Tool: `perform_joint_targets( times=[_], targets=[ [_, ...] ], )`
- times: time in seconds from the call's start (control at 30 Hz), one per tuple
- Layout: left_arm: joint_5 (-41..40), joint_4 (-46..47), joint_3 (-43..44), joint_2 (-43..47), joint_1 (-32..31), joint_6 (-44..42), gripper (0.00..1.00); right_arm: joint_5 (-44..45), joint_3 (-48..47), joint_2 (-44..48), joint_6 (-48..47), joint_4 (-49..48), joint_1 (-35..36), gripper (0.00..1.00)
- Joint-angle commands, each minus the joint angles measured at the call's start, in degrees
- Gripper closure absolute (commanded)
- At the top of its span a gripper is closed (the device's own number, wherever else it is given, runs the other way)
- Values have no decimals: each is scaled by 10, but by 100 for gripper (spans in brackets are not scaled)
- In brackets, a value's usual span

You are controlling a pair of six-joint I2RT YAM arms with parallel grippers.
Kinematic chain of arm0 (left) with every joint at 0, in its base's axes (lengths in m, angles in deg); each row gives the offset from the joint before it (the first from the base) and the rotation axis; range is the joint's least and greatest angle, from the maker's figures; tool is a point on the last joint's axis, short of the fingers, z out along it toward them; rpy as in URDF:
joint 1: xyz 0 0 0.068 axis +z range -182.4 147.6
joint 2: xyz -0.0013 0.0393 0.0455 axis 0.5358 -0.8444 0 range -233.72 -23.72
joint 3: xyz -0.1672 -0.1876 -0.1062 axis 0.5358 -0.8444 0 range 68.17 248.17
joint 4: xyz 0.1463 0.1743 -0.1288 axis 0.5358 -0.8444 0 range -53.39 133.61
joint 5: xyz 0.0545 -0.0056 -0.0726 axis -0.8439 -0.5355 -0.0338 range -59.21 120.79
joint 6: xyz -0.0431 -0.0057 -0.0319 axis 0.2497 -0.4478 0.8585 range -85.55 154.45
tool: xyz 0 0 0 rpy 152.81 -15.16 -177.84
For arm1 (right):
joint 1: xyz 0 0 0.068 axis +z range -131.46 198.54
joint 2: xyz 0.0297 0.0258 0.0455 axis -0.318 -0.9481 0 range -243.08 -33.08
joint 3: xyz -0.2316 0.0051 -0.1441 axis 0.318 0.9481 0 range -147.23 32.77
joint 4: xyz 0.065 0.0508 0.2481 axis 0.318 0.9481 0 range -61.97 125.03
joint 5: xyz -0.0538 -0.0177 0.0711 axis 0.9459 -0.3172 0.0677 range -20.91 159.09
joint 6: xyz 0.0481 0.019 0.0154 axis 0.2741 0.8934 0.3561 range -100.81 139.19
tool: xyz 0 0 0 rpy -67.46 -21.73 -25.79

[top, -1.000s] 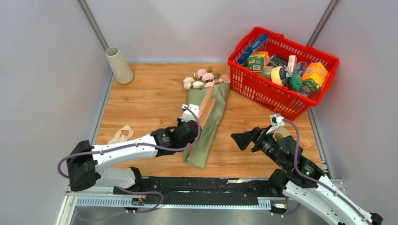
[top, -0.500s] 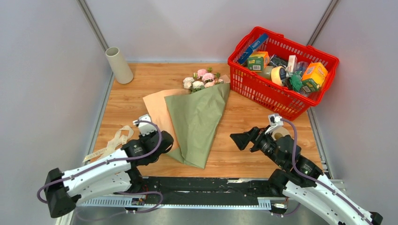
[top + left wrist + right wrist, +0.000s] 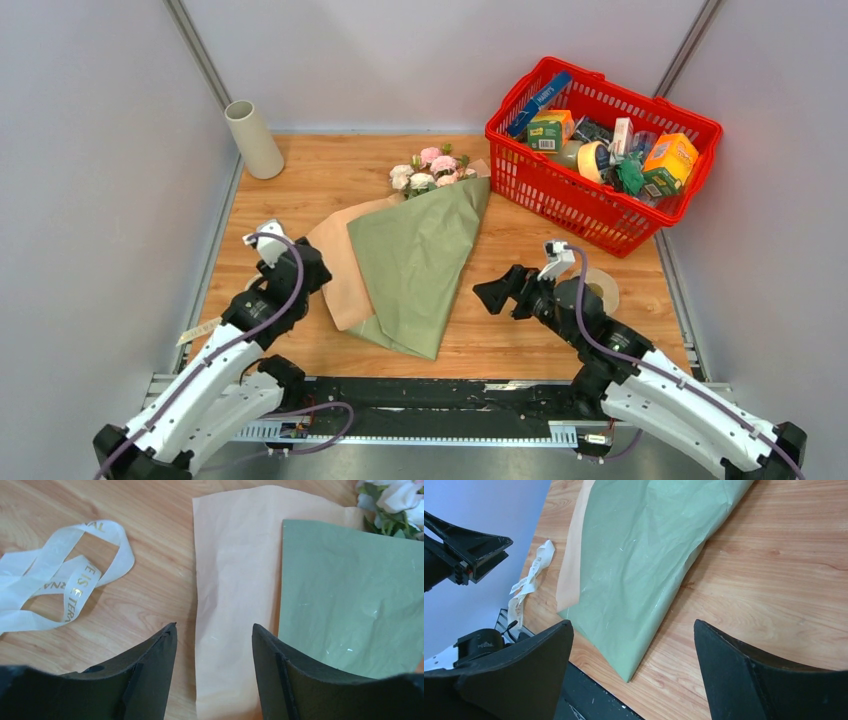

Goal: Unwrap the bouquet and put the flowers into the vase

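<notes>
The bouquet [image 3: 420, 255] lies in the middle of the table, its sage-green paper [image 3: 350, 600] spread wide and a peach flap [image 3: 235, 580] folded out to the left. Pink and cream flowers [image 3: 430, 170] stick out at its far end. The off-white vase [image 3: 253, 140] stands upright at the back left corner. My left gripper [image 3: 215, 630] hovers open over the peach flap's left edge, holding nothing. My right gripper [image 3: 634, 625] is open wide just right of the green paper's lower tip [image 3: 629, 677], apart from it.
A loose cream ribbon [image 3: 65, 580] lies on the wood left of the flap, partly under my left arm. A red basket [image 3: 520, 165] full of groceries sits at the back right. A tan tape roll [image 3: 603, 290] lies behind my right arm.
My left gripper pulled the paper's flap out to the left, let it go and opened. The wrap now lies spread. My right gripper has moved slightly left toward the bouquet.
</notes>
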Motion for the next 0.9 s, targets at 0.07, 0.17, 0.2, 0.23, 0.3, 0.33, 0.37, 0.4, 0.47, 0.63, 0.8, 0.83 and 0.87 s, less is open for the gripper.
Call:
perform_joint_targets(
  times=[0.07, 0.17, 0.2, 0.23, 0.3, 0.33, 0.37, 0.4, 0.47, 0.63, 0.8, 0.83, 0.87],
  targets=[
    [369, 89, -17, -31, 248, -120, 36, 11, -34, -107, 20, -82, 2, 11],
    [459, 136, -53, -54, 290, -112, 38, 5, -68, -184, 16, -85, 6, 14],
    [466, 147, -55, -70, 294, -109, 38, 6, -78, -210, 12, -91, 11, 15],
    [464, 147, -56, -79, 294, -111, 39, 9, -85, -233, 7, -100, 18, 15],
    [430, 132, -44, -102, 294, -108, 38, 19, -107, -284, -6, -107, 28, 14],
    [402, 111, -41, -110, 294, -101, 38, 29, -115, -306, -11, -106, 32, 14],
    [376, 103, -36, -113, 294, -96, 37, 44, -124, -326, -14, -106, 32, 14],
    [357, 96, -41, -111, 294, -88, 36, 68, -129, -341, -11, -107, 32, 12],
    [359, 114, -65, -99, 294, -69, 35, 106, -128, -375, -14, -134, 31, 9],
    [384, 165, -131, -79, 294, -14, 36, 124, -147, -456, -17, -198, 13, 10],
    [410, 184, -174, -78, 294, -3, 40, 86, -167, -526, -56, -235, -19, 11],
    [409, 181, -173, -77, 294, -5, 40, 69, -166, -535, -58, -244, -26, 11],
    [406, 170, -173, -75, 294, -10, 41, 52, -164, -548, -59, -256, -35, 12]
  ],
)
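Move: Below the left hand, about 15 cm down and 1 cm back, lies the brown paper's left edge; the green paper's left edge is some 8 cm to this hand's right and 1 cm ahead, the loose ribbon about 21 cm left and 5 cm back. From the right hand, the green wrap's right edge lies roughly 10 cm ahead, 7 cm left and 15 cm below, with the flower heads some 34 cm ahead and 13 cm left. Sinking about 13 cm after a brief swing of some 3 cm to the left and back, the left hand tips and rolls its half-open fingers down around 20 degrees each, so they straddle the brown paper's left edge. Meanwhile the right hand, fingers kept wide open, heads forward, down and somewhat left, rolling its left side down, to hover close over the green wrap's right edge. ##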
